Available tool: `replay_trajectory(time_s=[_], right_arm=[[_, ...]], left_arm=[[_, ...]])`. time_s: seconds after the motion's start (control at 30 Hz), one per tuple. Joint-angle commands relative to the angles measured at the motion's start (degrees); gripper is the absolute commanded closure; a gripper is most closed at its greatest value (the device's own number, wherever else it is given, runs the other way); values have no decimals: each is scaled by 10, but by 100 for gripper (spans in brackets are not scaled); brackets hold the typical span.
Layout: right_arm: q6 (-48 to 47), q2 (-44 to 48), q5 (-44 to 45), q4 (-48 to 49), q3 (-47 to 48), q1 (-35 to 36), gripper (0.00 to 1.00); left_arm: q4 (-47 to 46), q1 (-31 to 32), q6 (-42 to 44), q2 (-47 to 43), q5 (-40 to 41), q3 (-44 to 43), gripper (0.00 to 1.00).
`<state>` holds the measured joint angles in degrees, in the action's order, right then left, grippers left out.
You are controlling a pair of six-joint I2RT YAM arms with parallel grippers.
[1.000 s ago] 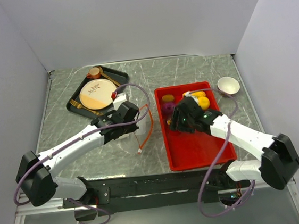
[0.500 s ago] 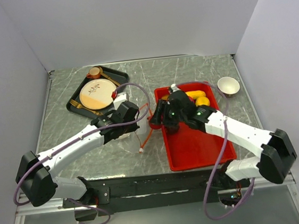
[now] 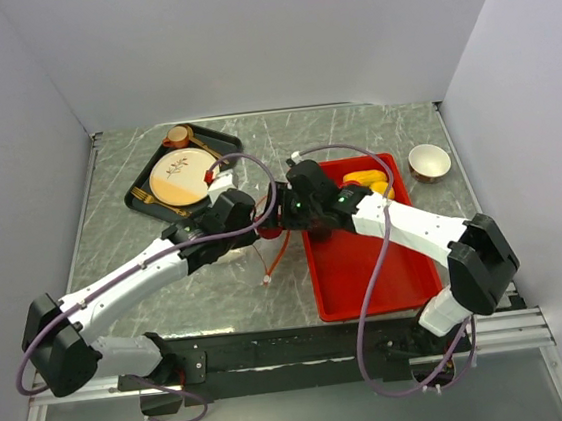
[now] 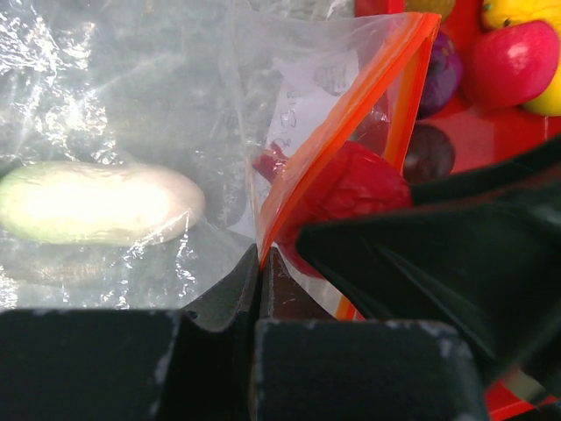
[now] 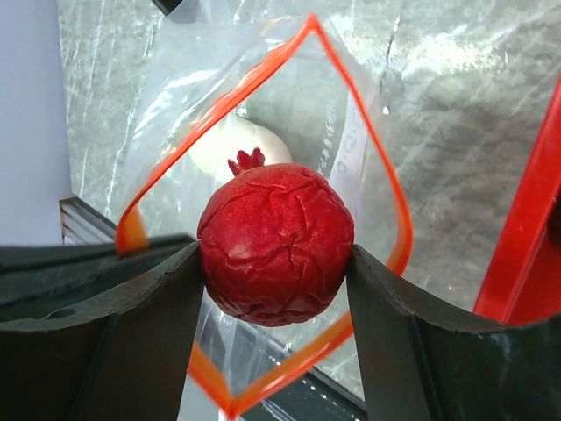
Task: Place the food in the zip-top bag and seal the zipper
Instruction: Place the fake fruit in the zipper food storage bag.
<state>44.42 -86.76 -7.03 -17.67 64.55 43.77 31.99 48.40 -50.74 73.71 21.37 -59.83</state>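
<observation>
My right gripper (image 5: 276,254) is shut on a red wrinkled toy pomegranate (image 5: 276,241) and holds it at the open mouth of the clear zip-top bag (image 5: 188,96), inside the loop of its orange-red zipper strip (image 5: 379,149). A white oval piece (image 4: 96,202) lies inside the bag. My left gripper (image 4: 259,263) is shut on the zipper strip (image 4: 351,123) and holds the mouth open. In the top view both grippers meet left of the red tray, left (image 3: 250,219) and right (image 3: 276,221). More food, purple (image 4: 443,70), red (image 4: 513,61) and yellow (image 3: 363,177), lies in the tray.
The rigid red tray (image 3: 367,262) lies right of centre, its edge close to the bag (image 5: 526,228). A dark tray (image 3: 144,200) with a patterned plate (image 3: 182,176) and a small cup (image 3: 177,137) sits at the back left. A small bowl (image 3: 429,162) stands at the back right.
My right gripper has moved left from the red tray to the bag's mouth, carrying the red pomegranate. My left gripper has kept its hold on the zipper strip.
</observation>
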Motion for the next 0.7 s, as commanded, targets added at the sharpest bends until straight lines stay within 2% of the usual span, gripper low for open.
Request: replay_trajectory(time_s=[0.0, 0.07, 0.1, 0.17, 0.2, 0.23, 0.37, 0.53, 0.67], right_arm=[[-12, -8, -3, 17, 41, 5, 47], [-14, -8, 0, 20, 44, 6, 42], [-15, -4, 2, 20, 45, 6, 33], [-14, 3, 9, 19, 45, 6, 22], [-17, 13, 17, 20, 44, 5, 8], [-19, 19, 24, 25, 40, 5, 1], [-30, 41, 42, 12, 32, 4, 0], [-24, 98, 116, 5, -6, 3, 0], [-8, 127, 163, -36, -21, -3, 0]], left_arm=[[-12, -2, -6, -26, 19, -14, 99], [-13, -2, -4, -27, 20, -15, 99], [-11, -2, -4, -26, 23, -19, 99], [-5, -2, -8, -26, 27, -22, 99], [-3, -2, -8, -28, 29, -23, 99], [-3, -2, -7, -30, 32, -23, 99], [1, -2, -6, -32, 37, -27, 99], [11, -2, -10, -43, 47, -34, 99], [18, -3, -15, -50, 63, -38, 98]])
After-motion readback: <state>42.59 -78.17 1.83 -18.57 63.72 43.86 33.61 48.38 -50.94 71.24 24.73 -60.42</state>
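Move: The right hand already holds the pomegranate between its fingers. The bag's open mouth lies around and just under it, roughly 1 cm left and 1 cm back; inside, the white radish lies about 10 cm left, 4 cm back and 9 cm lower. In the red tray to the right, the dark fruit is some 12 cm off and 1 cm back, the purple onion equally far right and 4 cm ahead. From the left hand the pomegranate is about 4 cm right and 2 cm ahead. The right fingers let go of the pomegranate in the bag's mouth, spreading from part open to full width after easing in about a centimetre. The hand then backs out of the mouth, rising about 5 cm and going 3 cm right, its fingertips tipping up some 10 degrees. The left hand keeps its pinch on the rim and lifts slightly, drifting a little left. ##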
